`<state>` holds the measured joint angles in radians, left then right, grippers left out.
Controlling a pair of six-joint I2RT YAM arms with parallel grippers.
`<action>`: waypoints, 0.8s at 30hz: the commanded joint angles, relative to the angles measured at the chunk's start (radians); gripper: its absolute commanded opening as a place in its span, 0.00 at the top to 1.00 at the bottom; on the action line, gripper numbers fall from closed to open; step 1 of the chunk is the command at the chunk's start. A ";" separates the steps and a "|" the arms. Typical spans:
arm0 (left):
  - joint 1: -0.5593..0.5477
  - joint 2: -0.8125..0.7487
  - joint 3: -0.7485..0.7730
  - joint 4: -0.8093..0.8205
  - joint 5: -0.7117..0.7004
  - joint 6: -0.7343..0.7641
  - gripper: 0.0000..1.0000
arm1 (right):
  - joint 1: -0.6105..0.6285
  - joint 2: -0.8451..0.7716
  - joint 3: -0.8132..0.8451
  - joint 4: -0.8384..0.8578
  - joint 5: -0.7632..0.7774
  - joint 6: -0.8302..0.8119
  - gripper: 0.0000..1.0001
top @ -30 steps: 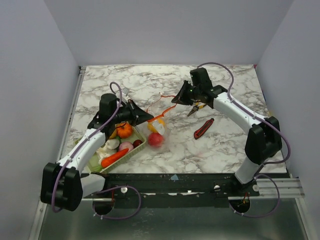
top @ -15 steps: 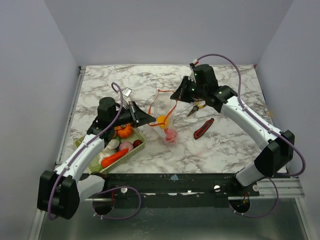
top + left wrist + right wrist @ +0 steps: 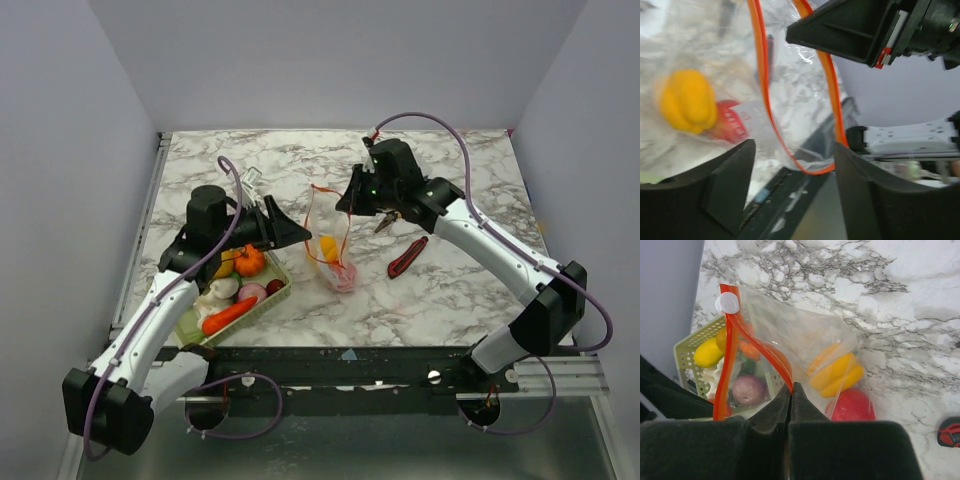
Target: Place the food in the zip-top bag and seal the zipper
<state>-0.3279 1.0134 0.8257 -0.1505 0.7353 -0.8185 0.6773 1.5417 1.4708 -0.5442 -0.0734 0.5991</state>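
Observation:
The zip-top bag [image 3: 330,240] hangs upright over the table's middle, and my right gripper [image 3: 346,204] is shut on its red-orange zipper [image 3: 730,355] at the mouth edge. The closed right gripper [image 3: 791,386] pinches the strip, and a white slider [image 3: 727,303] sits at the strip's far end. Inside the bag lie a yellow piece [image 3: 835,372] and a red piece [image 3: 852,405]. My left gripper [image 3: 299,235] stands open just left of the bag. From the left gripper [image 3: 794,150], the zipper loop [image 3: 810,167] hangs loose between its fingers, ungripped. More food [image 3: 240,290] fills the basket.
A pale green mesh basket [image 3: 268,301] sits at the front left under my left arm. A red-and-black utility knife [image 3: 407,257] lies right of the bag, with a small hand tool [image 3: 390,218] beside the right wrist.
My left gripper has opened and let go of the bag's mouth. The right gripper has carried the bag up, so the bag now hangs upright from it.

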 commanded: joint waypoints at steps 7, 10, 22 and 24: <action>0.025 -0.237 0.052 -0.563 -0.698 0.392 0.19 | 0.001 -0.055 -0.023 -0.007 0.069 -0.043 1.00; 0.068 -0.266 0.012 -0.597 -0.878 0.348 0.16 | 0.002 -0.053 -0.033 0.003 0.064 -0.047 1.00; 0.214 0.004 -0.027 -0.507 -0.913 0.287 0.13 | 0.002 -0.099 -0.080 0.027 0.055 -0.040 1.00; 0.227 0.043 -0.017 -0.495 -0.912 0.268 0.14 | 0.002 -0.105 -0.086 0.027 0.055 -0.039 1.00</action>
<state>-0.1291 1.0004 0.7975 -0.6838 -0.1322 -0.5163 0.6773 1.4776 1.4052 -0.5350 -0.0338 0.5671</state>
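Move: The food basket the empty left hand heads for has its middle about 21 cm to that hand's left, 6 cm nearer the base and 23 cm below. In it, the orange pumpkin is some 14 cm left and 1 cm ahead of the hand, the mustard-yellow ball 20 cm left and 1 cm ahead, the purple onion 13 cm left and 6 cm back. From the right hand, the basket's middle is roughly 29 cm left, 15 cm back and 22 cm below. The bag's orange rim is left to the right hand, which keeps it pinched with barely a drift. The left hand, fingers already parted at the rim, opens wider and swings about 20 cm left away from the bag, then sinks some 13 cm over the basket while its fingers turn from pointing right to forward and down. ##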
